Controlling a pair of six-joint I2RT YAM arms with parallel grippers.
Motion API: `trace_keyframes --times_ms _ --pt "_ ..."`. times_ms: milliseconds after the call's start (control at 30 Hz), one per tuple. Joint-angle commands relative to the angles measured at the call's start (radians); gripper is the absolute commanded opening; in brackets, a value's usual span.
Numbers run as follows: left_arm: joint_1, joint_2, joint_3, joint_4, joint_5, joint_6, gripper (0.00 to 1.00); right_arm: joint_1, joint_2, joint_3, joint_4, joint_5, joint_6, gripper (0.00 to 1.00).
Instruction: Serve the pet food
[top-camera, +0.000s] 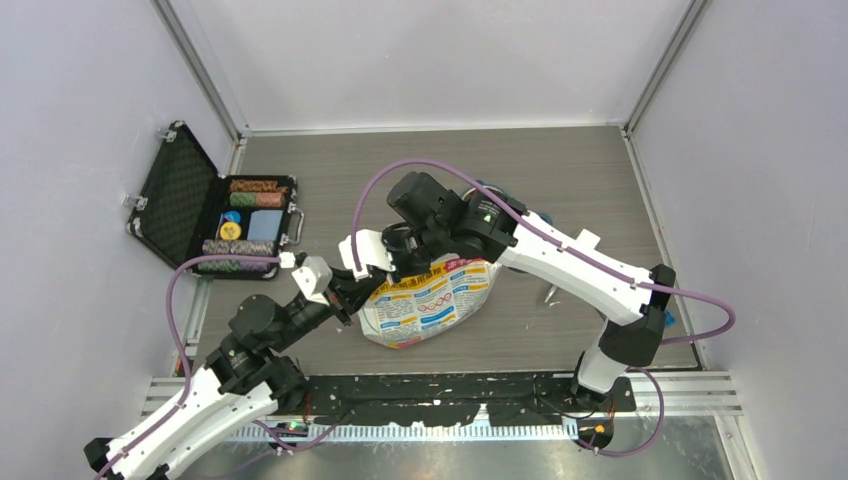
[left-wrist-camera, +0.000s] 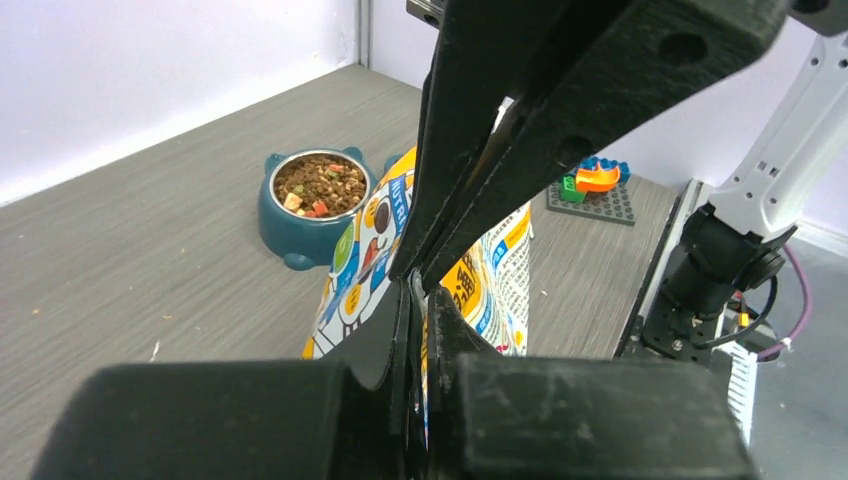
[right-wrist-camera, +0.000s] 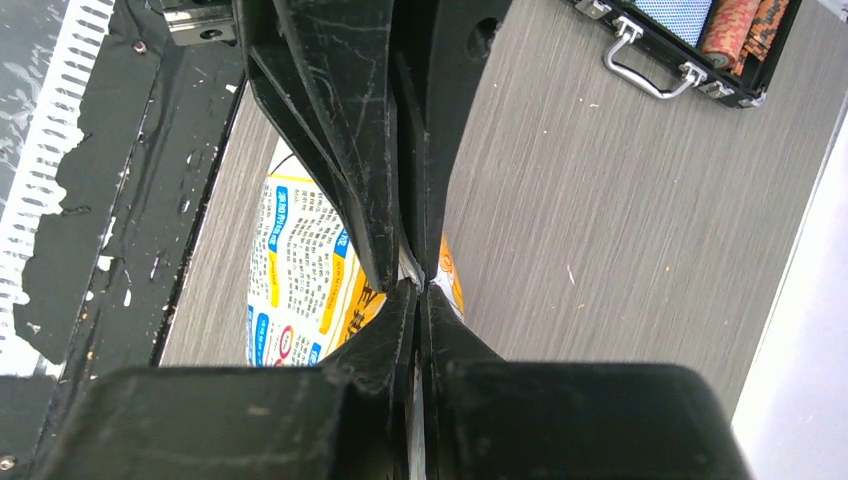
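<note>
A printed white, orange and blue pet food bag (top-camera: 432, 300) stands mid-table. My left gripper (top-camera: 360, 291) is shut on its upper left edge, and my right gripper (top-camera: 399, 262) is shut on the top edge just beside it. In the left wrist view my left gripper (left-wrist-camera: 418, 285) pinches the bag (left-wrist-camera: 497, 270), with the right gripper's fingers (left-wrist-camera: 520, 130) meeting it from above. The pet food (left-wrist-camera: 320, 185), brown kibble with coloured bits, fills a teal bowl (left-wrist-camera: 300, 237) behind the bag. In the right wrist view my right gripper (right-wrist-camera: 420, 285) clamps the bag (right-wrist-camera: 300, 270).
An open black case of poker chips (top-camera: 215, 215) lies at the far left, also in the right wrist view as the case (right-wrist-camera: 700, 40). A grey brick plate with coloured bricks (left-wrist-camera: 590, 195) sits right of the bag. The right arm's base (left-wrist-camera: 720, 270) stands at the table edge.
</note>
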Motion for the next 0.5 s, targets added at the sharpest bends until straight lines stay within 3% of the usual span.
trace_keyframes --times_ms 0,167,333,467 --pt "0.008 0.027 0.048 0.049 0.014 0.049 0.00 0.009 -0.039 0.019 0.041 0.006 0.026 0.05" --pt "0.008 -0.009 0.021 0.050 -0.019 0.069 0.00 0.010 -0.046 0.021 0.045 0.047 0.035 0.06" --pt "0.008 -0.054 0.015 0.020 -0.050 0.094 0.00 0.010 -0.029 0.016 -0.055 0.026 -0.035 0.34" --pt "0.008 -0.068 0.014 -0.001 -0.078 0.104 0.00 0.010 -0.005 0.038 -0.110 0.036 -0.061 0.40"
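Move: The left hand already pinches the pet food bag's rim, the bag's body lying about 10 cm to its right, 2 cm ahead and some 14 cm below. The full bowl stands roughly 26 cm ahead, 22 cm right and 24 cm below that hand, the black case about 21 cm ahead and 29 cm left. The right hand grips the same rim right beside it, the bag's middle about 9 cm to its right, 1 cm ahead and 14 cm below. Almost in place, the right hand keeps its pinch at first, then opens its fingers to over a third, letting go of the bag's rim, and slips about 1 cm to the right and slightly down. The left hand keeps its fingers shut on the rim next to it, tips up a few degrees, and then draws about 1 cm left, away from the right. ##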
